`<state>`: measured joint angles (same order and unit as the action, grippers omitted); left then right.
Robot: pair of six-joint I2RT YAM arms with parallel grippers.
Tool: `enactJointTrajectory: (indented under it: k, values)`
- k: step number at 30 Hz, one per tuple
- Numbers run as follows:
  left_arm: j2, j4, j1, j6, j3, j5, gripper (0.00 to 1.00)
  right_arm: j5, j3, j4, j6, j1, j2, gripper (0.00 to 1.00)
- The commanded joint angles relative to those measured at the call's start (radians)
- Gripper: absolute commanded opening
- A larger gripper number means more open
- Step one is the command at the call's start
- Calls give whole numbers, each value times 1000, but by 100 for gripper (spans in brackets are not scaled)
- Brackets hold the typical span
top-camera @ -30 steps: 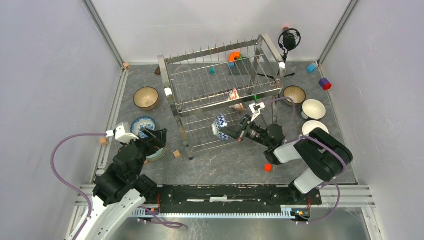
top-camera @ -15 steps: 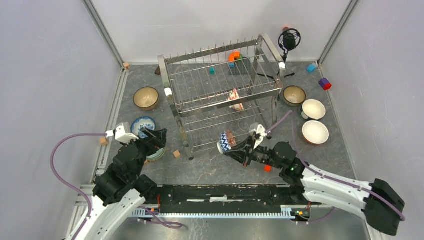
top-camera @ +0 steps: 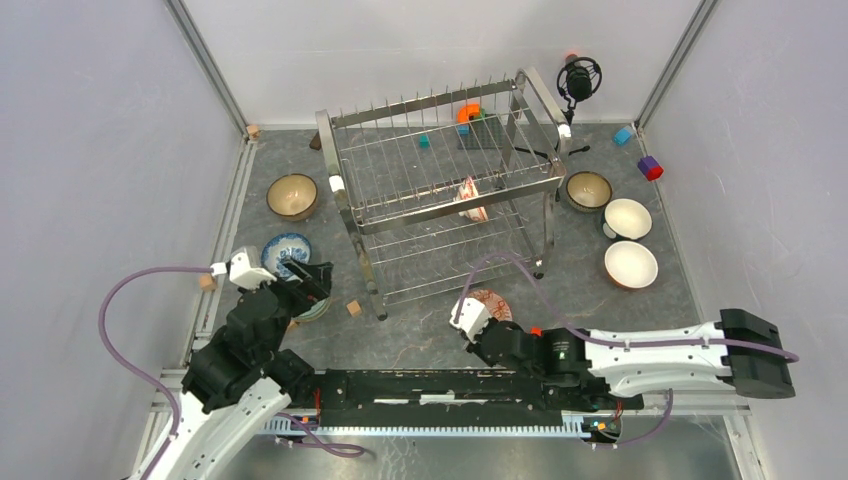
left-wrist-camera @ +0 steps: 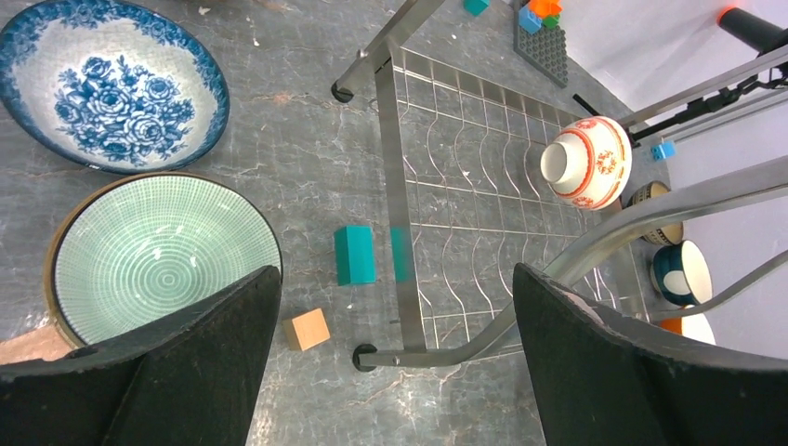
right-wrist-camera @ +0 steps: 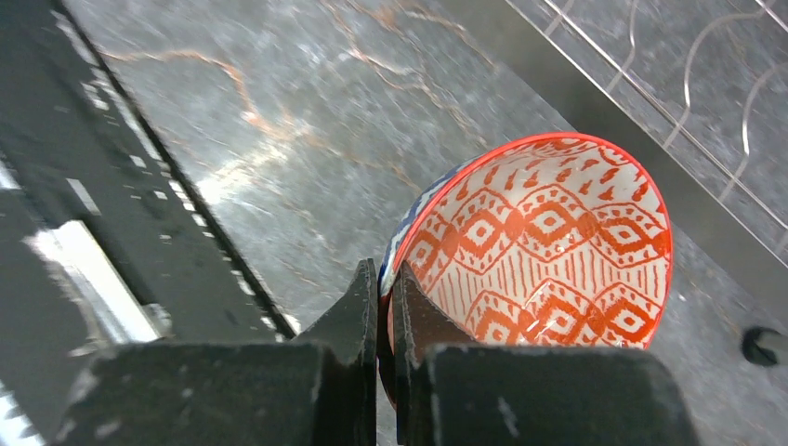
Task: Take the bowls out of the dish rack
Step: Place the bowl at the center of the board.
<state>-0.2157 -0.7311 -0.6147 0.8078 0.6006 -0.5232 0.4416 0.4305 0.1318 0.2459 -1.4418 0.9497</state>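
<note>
The steel dish rack (top-camera: pixel 400 215) stands mid-table, its lower tier and frame (left-wrist-camera: pixel 394 167) showing in the left wrist view. A red-and-white floral bowl (top-camera: pixel 470 198) (left-wrist-camera: pixel 587 163) stands on edge in it. My right gripper (top-camera: pixel 481 322) (right-wrist-camera: pixel 386 279) is shut on the rim of an orange-patterned bowl with a blue outside (top-camera: pixel 492 303) (right-wrist-camera: pixel 548 242), low over the table in front of the rack. My left gripper (top-camera: pixel 312 280) (left-wrist-camera: pixel 395 274) hangs open over a pale green bowl (left-wrist-camera: pixel 158 255), beside a blue floral bowl (top-camera: pixel 285 248) (left-wrist-camera: pixel 111 84).
A brown bowl (top-camera: pixel 292 195) sits at the left. Another brown bowl (top-camera: pixel 589 188) and two white bowls (top-camera: pixel 627 217) (top-camera: pixel 631 263) sit at the right. A teal block (left-wrist-camera: pixel 354 254) and a tan block (left-wrist-camera: pixel 306 328) lie by the rack's foot. A black microphone tripod (top-camera: pixel 578 78) stands at the back right.
My right arm drew the patterned bowl out of the rack's lower tier toward the near edge and turned it rim up. The left arm has hardly moved.
</note>
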Motion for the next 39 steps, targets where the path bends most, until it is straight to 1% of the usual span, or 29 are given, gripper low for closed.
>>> enactJointTrajectory:
  k: [1, 5, 9, 14, 18, 21, 24, 26, 27, 32, 36, 39]
  values:
    - [51, -121, -3, 95, 72, -29, 100, 156, 62, 6, -43, -9, 71, 0]
    - [114, -164, -3, 136, 71, -22, 100, 142, 97, 0, -63, -9, 147, 0]
    - [165, -169, -3, 165, 66, 30, 100, 108, 131, 23, -81, -9, 192, 0]
    - [206, -175, -4, 193, 78, 69, 100, 48, 142, 34, -104, -10, 202, 0]
    - [282, -166, -4, 194, 90, 107, 100, 14, 143, 32, -164, -39, 188, 0]
    - [222, -188, -4, 156, 121, 212, 100, 18, 147, 30, -234, -96, 181, 0]
    - [55, -217, -3, 105, 158, 379, 100, 36, 160, 37, -309, -151, 194, 0]
    - [-3, -220, -2, 92, 162, 475, 100, 44, 171, 45, -339, -175, 211, 0]
    - [-12, -222, -2, 88, 162, 500, 100, 43, 175, 43, -349, -184, 215, 0]
    - [48, -304, -1, 91, 174, 493, 100, 28, 167, 13, -389, -226, 218, 0]
    - [78, -354, 20, 96, 134, 562, 100, 20, 165, -12, -418, -242, 224, 0]
    - [109, -352, 71, 86, 91, 624, 100, 2, 169, -34, -455, -254, 224, 0]
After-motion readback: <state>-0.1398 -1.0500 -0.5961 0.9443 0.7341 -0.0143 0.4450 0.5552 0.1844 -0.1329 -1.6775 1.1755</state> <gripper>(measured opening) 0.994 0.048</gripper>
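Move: My right hand already pinches the rim of the orange-and-white bowl; the board's centre lies about 8 cm to its left, 2 cm ahead and 8 cm below. The rack's near bottom rail is roughly 14 cm straight ahead, the red cube some 15 cm right and 3 cm ahead. From my open left hand that bowl is about 34 cm right, 3 cm back and 11 cm lower; the green bowl sits roughly 5 cm left, level with it, 18 cm below. Keeping the rim pinched, I dip my right hand about 2 cm, then draw it back some 5 cm and a little left, away from the rack, swinging it counter-clockwise about 25 degrees to bring the bowl towards the board's centre. My left hand, fingers wide open, backs off about 9 cm, rising slightly, then swings right and down towards that bowl, turning clockwise, its fingers tipping down. ##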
